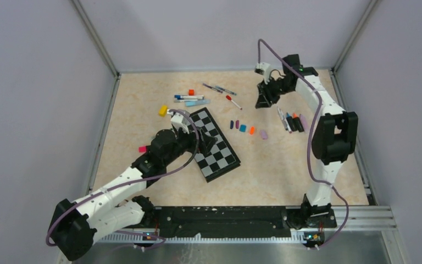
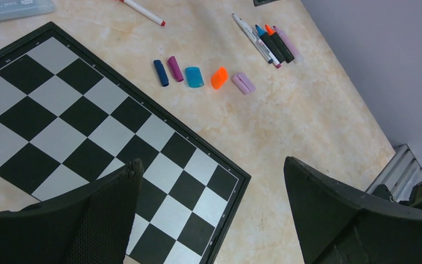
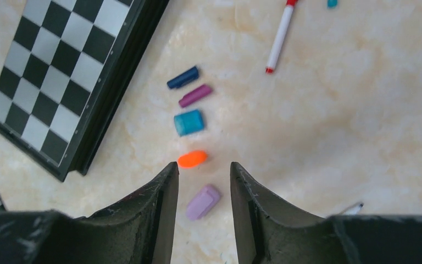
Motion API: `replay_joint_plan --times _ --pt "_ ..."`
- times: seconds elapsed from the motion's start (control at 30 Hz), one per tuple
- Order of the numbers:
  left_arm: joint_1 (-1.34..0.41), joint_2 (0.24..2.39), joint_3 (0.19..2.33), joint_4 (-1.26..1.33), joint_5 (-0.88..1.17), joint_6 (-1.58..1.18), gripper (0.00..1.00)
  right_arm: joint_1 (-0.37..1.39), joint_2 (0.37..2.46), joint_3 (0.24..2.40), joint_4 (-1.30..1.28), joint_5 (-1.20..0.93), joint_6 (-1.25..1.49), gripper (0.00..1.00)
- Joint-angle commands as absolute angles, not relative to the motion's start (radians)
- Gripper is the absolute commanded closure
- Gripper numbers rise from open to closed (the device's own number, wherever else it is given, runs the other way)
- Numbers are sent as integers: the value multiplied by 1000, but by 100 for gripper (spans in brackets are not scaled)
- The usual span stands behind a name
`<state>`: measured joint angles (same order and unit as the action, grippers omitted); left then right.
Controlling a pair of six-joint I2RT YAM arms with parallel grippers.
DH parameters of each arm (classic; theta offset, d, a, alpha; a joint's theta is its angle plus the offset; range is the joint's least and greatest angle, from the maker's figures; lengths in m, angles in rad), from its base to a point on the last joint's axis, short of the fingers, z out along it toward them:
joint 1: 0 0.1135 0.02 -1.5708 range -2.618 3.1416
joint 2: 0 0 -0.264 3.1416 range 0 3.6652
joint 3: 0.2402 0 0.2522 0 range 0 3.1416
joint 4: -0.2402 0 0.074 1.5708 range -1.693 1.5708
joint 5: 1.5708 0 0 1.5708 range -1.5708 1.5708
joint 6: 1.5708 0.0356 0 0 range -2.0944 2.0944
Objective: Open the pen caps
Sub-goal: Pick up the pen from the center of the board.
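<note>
Several loose pen caps lie in a row on the table: dark blue (image 3: 183,77), purple (image 3: 195,95), teal (image 3: 189,122), orange (image 3: 192,159) and lilac (image 3: 203,202). My right gripper (image 3: 204,165) hovers above them, open a little and holding nothing. The lilac cap shows on the table between its fingers. In the top view the same row of caps (image 1: 247,129) sits right of the chessboard, with my right gripper (image 1: 264,102) behind it. My left gripper (image 2: 211,161) is wide open and empty above the chessboard. Several uncapped markers (image 2: 269,44) lie side by side beyond the caps.
A folding chessboard (image 1: 215,144) lies mid-table under the left gripper. At the back are more pens (image 1: 220,89), a red-tipped pen (image 1: 233,102), a clear box (image 1: 196,102), an orange-red cube (image 1: 191,92) and a yellow block (image 1: 162,110). A pink piece (image 1: 142,148) lies at the left.
</note>
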<state>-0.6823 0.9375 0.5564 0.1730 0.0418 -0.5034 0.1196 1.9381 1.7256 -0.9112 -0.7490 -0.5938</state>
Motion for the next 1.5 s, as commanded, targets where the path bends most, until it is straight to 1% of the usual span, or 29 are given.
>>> replay_joint_plan --times 0.0,0.13,0.27,0.43,0.67,0.93,1.07,1.23,1.47 --pt "-678 923 544 183 -29 -522 1 202 2016 1848 -807 -578 -553 61" --pt "-677 928 546 180 -67 -519 1 260 2109 1936 -758 -483 -486 59" --pt "-677 931 548 177 -101 -510 1 318 2230 2059 -766 -371 -408 58" --pt "-676 936 544 169 -142 -495 1 352 2340 2167 -761 -345 -377 58" --pt "-670 942 542 167 -170 -479 1 381 2417 2225 -727 -309 -353 58" --pt "-663 950 535 175 -172 -472 1 408 2488 2283 -718 -247 -351 62" --pt "-660 947 530 178 -168 -471 1 412 2502 2297 -722 -244 -355 70" --pt "-655 936 522 176 -166 -469 1 416 2512 2293 -732 -229 -361 76" --pt "-653 912 517 168 -159 -476 1 416 2529 2293 -781 -180 -382 94"
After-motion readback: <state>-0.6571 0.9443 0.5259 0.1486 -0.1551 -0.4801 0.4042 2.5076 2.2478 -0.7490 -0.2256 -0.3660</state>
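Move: The capped red marker lies about 13 cm ahead of the right gripper, 12 cm to its left and 12 cm below. On that same table level, the teal-capped pen is about 7 cm beyond the marker and 5 cm farther left. The blue cap sits about 1 cm ahead of the right gripper and 14 cm left, the teal cap about 1 cm back and 9 cm left. From the left gripper the marker is roughly 29 cm ahead, 11 cm right and 17 cm below. Sweep the right gripper forward and left, then sink it about 12 cm onto the red marker, tipping the fingers some 20 degrees steeper towards the table. Keep them part open on the way, then close them across the white barrel on the tail side of its middle and pinch it. Meanwhile ease the open left gripper a few centimetres left, forward and down, turning slightly counter-clockwise. ##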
